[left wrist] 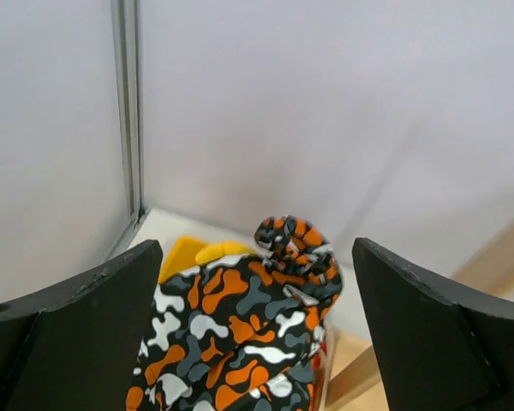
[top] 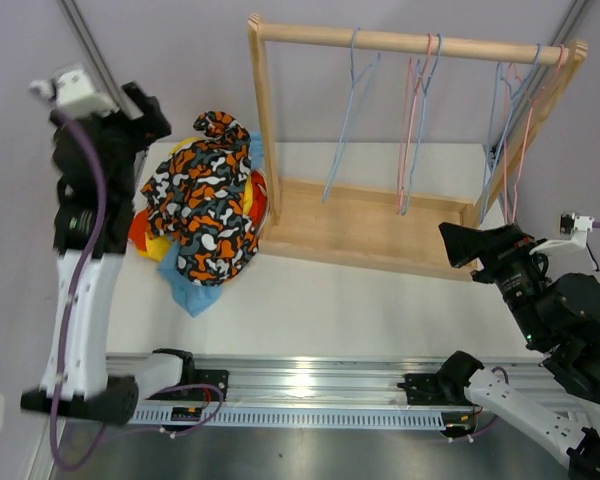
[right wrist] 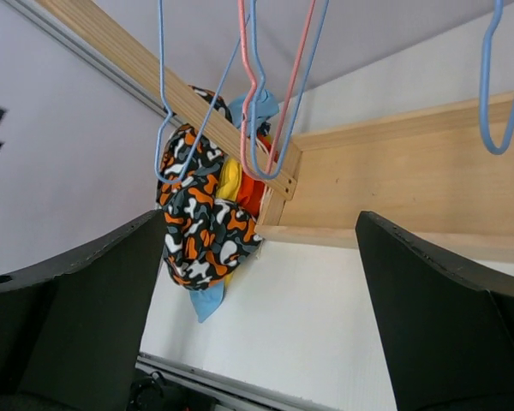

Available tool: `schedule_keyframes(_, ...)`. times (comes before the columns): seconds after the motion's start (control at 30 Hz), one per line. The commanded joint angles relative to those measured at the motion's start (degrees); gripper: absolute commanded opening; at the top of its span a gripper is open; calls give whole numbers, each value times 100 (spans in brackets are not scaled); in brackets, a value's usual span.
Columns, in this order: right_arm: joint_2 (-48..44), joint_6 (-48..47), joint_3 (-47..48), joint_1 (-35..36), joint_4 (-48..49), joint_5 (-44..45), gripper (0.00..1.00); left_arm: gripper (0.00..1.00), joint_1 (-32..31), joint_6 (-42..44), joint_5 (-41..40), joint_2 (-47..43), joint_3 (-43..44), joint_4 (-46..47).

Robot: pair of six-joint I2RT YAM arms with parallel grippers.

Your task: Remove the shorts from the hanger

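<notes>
A heap of shorts lies on the white table left of the wooden rack (top: 380, 42). The black-orange-white blotch pair (top: 205, 200) is on top, with light blue (top: 192, 292), yellow (top: 160, 250) and red-orange (top: 140, 230) fabric showing under it. My left gripper (top: 145, 115) hangs open above the heap's far left side, nothing between its fingers (left wrist: 86, 317); the blotch pair (left wrist: 231, 334) lies below it. The wire hangers (top: 417, 120) on the rod are bare. High at the rack's right end, my right gripper (top: 460, 245) is open and empty, and its view takes in the heap (right wrist: 197, 231).
The rack's wooden base (top: 370, 225) lies on the table behind the open white surface (top: 360, 300). A blue hanger (top: 345, 120) hangs left of centre, several more at the right end (top: 515, 130). A metal rail (top: 300, 390) runs along the near edge.
</notes>
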Motion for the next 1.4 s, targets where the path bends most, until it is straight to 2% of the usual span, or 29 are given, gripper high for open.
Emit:
schedule_keyframes(0.0, -294, -326, -345, 15, 562, -3, 99, 99, 15, -128, 212, -805, -1099, -16)
schedule_keyframes(0.03, -356, -353, -451, 7, 579, -73, 99, 99, 15, -198, 335, -1434, -1321, 19)
schedule_keyframes(0.1, -583, -405, -792, 7, 588, -388, 99, 99, 7, -356, 739, -2070, -2426, 150)
schedule_keyframes(0.13, -681, -414, -951, 15, 623, -512, 99, 99, -2, -383, 914, -2683, -2927, 177)
schedule_keyframes(0.2, -874, -371, -1381, 7, 738, -654, 100, 99, -11, -523, 1284, -3248, -3404, 195)
schedule_keyframes(0.23, -1049, -336, -1523, -2, 729, -628, 99, 99, -11, -576, 1425, -3747, -4033, 204)
schedule_keyframes(0.3, -1226, -352, -1847, -2, 720, -558, 99, 99, -11, -699, 1768, -4224, -4407, 195)
schedule_keyframes(0.33, -1427, -396, -1954, -2, 720, -549, 99, 99, -11, -743, 1838, -4453, -4922, 152)
schedule_keyframes(0.5, -1955, -572, -2437, -2, 589, 64, 99, 99, -20, -682, 1595, -5702, -5779, -139)
schedule_keyframes(0.63, -2132, -407, -2973, 6, 579, 383, 99, 99, -213, -664, 1382, -5572, -5630, -332)
schedule_keyframes(0.73, -2106, -319, -3062, 24, 659, 207, 99, 99, -239, -647, 1609, -5370, -5596, -429)
schedule_keyframes(0.83, -2044, -693, -2773, 24, 554, 76, 99, 99, -318, -603, 1628, -5290, -5621, -447)
schedule_keyframes(0.93, -1982, -618, -2377, 68, 185, 697, 99, 99, -432, -576, 1689, -5194, -5587, -490)
schedule_keyframes(1.03, -1965, -354, -2202, 94, -95, 831, 100, 99, -643, -541, 1769, -5089, -5604, -508)
schedule_keyframes(1.13, -1746, -633, -1876, 94, -413, 1041, 99, 99, -776, -532, 1795, -4965, -5595, -534)
schedule_keyframes(1.2, -1684, -574, -1849, 103, -658, 1533, 99, 99, -811, -524, 1839, -4895, -5569, -543)
schedule_keyframes(1.37, -1885, -888, -2086, 173, -326, 1131, 99, 99, -1030, -524, 2067, -4535, -5499, -649)
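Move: The patterned shorts, just dropped on the heap of clothes, lie about 4 cm ahead of my left hand, level sideways and some 43 cm below. The light-blue hem spilling from the heap is about 16 cm back, straight below that line, some 47 cm down; the rack's wooden tray is level ahead, about 42 cm to the right and as low. From my right hand the shorts lie some 25 cm ahead, 53 cm left and 36 cm below. Empty and wide open, my left hand draws quickly back some 15 cm, then sinks about 25 cm to hover before the near side of the heap, easing right as its fingers swing clockwise and tip downward. My right hand, also open and empty, sinks about 11 cm overall, dipping lower and partly recovering before drifting some 5 cm right; neither hand takes hold of anything. ##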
